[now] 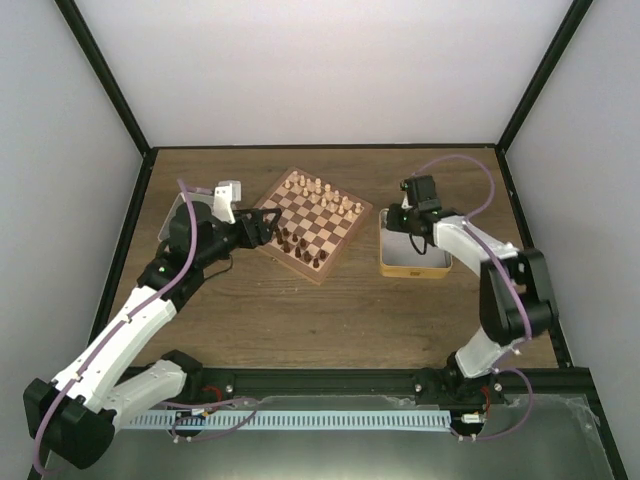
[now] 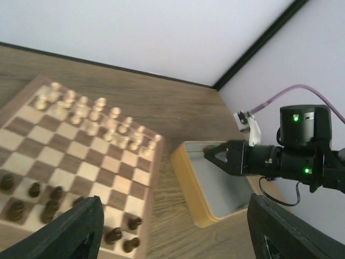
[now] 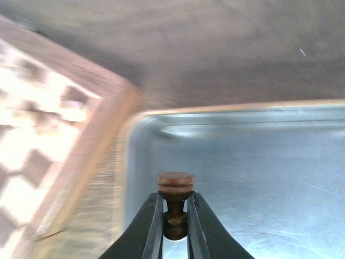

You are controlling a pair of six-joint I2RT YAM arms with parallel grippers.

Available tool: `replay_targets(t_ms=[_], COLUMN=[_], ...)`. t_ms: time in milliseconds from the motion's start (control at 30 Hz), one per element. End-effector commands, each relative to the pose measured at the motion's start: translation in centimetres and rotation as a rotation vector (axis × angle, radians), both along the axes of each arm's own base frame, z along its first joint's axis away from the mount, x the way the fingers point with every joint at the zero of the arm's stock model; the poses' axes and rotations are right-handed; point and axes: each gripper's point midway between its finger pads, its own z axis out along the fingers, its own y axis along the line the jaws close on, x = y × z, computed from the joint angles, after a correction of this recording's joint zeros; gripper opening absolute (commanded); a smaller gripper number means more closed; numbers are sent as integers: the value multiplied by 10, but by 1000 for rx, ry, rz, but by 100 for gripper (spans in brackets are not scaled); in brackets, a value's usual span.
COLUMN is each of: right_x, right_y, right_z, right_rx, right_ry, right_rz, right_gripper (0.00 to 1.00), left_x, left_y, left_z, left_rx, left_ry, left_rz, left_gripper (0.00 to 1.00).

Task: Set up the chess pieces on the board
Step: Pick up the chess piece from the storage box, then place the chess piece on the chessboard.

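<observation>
The board lies turned like a diamond at the middle of the table. Several dark brown chess pieces stand along its near side, also seen in the left wrist view. My right gripper is shut on one dark chess piece, base up, above the left end of a metal tin. In the top view the right gripper hangs over that tin's far left corner. My left gripper hovers open over the board's left corner, with nothing between its fingers.
Pale cream pieces fill the board's far rows. The yellow-rimmed tin sits just right of the board. A second tin is partly hidden under my left arm. Black frame posts edge the table.
</observation>
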Motion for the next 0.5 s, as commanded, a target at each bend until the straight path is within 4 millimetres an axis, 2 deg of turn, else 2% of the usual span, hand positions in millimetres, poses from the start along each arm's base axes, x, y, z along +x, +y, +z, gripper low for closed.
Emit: replay_targets(t_ms=[0,33,100,133,233,300,400,467], right_x=[-11,-19,-37,-49,-88,-109,-137,-152], right_y=[43,55,81,94,131,155,186,203], right_z=[78,93,124,139,172,186,194,196], right_rx=[209,271,406,474,611,636,638,631], right_ry=[-218,-257,-337,-367,-428,-452,-455,-457], right_rz=[241,305,455,535,778,914,1080,1173], right_gripper=[5,5,5,5,5,5,5,5], left_x=[-12,-12,-11,-11,-14,-18,-18,-20], left_y=[-25,-26,-25,-25,-23,-24,-27,-33], left_z=[21,22,24,23,26,26,22,20], left_rx=[-96,-110,-126,-131,-158,-178,-201,-220], left_ry=[-79,-80,-79,-79,-96,-100,-57,-8], left_rz=[-164,-168,-160,-156,-158,-177,-190,-226], left_gripper=[77,81,98,100,100,100,100,95])
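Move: The right hand already holds the dark chess piece, just above the left part of the storage box, whose middle is about 6 cm right, 3 cm back and 7 cm below. The open left gripper waits roughly 30 cm left, 12 cm back and 20 cm higher; the board's middle lies 23 cm left, 1 cm ahead and 7 cm below. From the left hand, that piece is about 30 cm right, 12 cm ahead and 20 cm lower. Keeping the dark piece pinched by its waist, the right hand sweeps left and up out over the board's near side towards the left gripper, some 25 cm in all and increasingly back, while the wrist swings counter-clockwise and lifts the fingers from steeply down towards the left hand. The left hand spreads its fingers fully and eases about 2.5 cm to the right. ##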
